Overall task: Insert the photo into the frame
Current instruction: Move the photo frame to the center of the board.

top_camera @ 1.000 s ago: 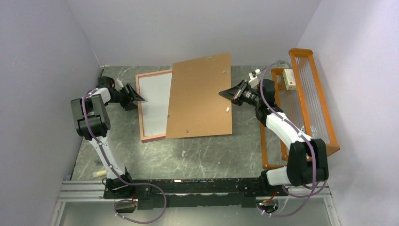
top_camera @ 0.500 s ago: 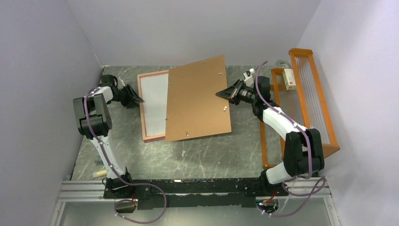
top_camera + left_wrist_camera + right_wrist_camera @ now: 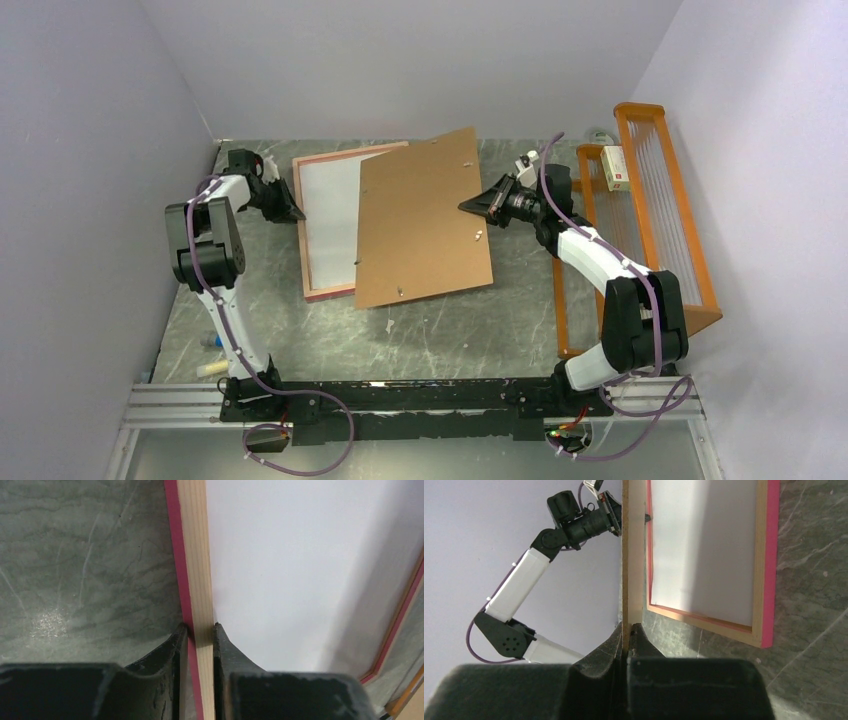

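Note:
The frame (image 3: 303, 235) lies face down on the table, pale wood back up, its pink front showing along the edges. Inside it lies the photo (image 3: 330, 215), plain white back up. My left gripper (image 3: 297, 213) is shut on the frame's left rail (image 3: 195, 555), one finger on each side of it (image 3: 200, 627). My right gripper (image 3: 466, 207) is shut on the right edge of the brown backing board (image 3: 425, 220) and holds it tilted over the frame's right part. In the right wrist view the board's edge (image 3: 631, 555) runs up from the gripper (image 3: 629, 626), with the photo (image 3: 704, 545) beyond.
An orange wire rack (image 3: 650, 220) stands along the right side with a small box (image 3: 614, 167) on it. Walls close in on the left, back and right. Small white scraps (image 3: 388, 325) lie on the dark marbled table in front of the frame.
My left gripper has shut on the frame's left rail and stayed at about the same place. The backing board has swung a little, uncovering more of the frame's far rail.

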Robot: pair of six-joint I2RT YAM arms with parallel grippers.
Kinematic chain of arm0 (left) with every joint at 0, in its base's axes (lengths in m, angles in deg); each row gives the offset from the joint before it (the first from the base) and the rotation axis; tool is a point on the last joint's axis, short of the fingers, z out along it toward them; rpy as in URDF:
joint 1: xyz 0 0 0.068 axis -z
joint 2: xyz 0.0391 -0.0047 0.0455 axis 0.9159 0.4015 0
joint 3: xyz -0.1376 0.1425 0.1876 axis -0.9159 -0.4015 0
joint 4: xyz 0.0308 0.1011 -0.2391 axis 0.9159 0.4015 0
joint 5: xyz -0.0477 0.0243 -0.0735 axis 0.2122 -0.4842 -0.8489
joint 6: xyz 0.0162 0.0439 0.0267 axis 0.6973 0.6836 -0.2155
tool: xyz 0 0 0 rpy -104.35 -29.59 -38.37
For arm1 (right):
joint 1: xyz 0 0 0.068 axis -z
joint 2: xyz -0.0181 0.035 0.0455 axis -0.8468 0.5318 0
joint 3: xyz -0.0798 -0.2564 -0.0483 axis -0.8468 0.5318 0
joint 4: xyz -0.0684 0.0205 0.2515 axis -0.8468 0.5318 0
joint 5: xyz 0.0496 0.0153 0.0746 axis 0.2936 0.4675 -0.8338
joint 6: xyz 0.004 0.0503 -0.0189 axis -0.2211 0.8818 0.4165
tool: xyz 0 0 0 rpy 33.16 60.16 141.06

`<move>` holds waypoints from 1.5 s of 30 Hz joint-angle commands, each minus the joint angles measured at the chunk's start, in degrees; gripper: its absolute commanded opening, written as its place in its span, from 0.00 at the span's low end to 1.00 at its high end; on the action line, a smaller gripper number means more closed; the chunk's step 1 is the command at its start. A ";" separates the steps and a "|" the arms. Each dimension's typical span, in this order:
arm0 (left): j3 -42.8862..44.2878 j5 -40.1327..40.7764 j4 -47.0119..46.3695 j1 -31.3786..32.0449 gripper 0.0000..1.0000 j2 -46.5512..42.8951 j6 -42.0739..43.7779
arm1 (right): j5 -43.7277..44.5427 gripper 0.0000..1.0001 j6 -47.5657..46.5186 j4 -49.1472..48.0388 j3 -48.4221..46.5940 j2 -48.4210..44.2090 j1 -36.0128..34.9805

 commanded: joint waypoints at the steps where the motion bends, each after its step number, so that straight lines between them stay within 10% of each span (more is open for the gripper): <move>1: 0.00 1.03 2.52 1.95 0.03 2.32 9.48 | -2.16 0.00 -0.35 -2.22 -3.14 -1.44 0.00; 16: -6.02 -1.64 0.88 8.73 0.03 -1.55 13.16 | -2.30 0.00 -0.81 -2.06 -2.20 -1.62 -0.09; 30: -13.46 -8.05 -4.21 9.71 0.07 -6.11 -14.75 | 3.65 0.00 4.97 -12.28 4.33 -0.01 -0.27; 45: -11.98 -4.59 0.34 8.05 0.46 -13.10 -12.39 | -1.18 0.00 -3.80 -10.92 -1.06 6.79 -3.22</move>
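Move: The left hand already pinches the frame's left rail; the middle of the board it is taken towards lies about 29 cm to its right, level fore and aft, some 7 cm higher. The frame's own middle is about 16 cm right of that hand and 3 cm back. The right hand holds the board's right edge, with the board's middle some 14 cm left, 2 cm back and 7 cm below; from it, the frame's middle is about 26 cm left, 3 cm back and 18 cm below. Left hand drags the frame 10 cm right, 7 cm back under board, then opens; right lowers board 5 cm. ##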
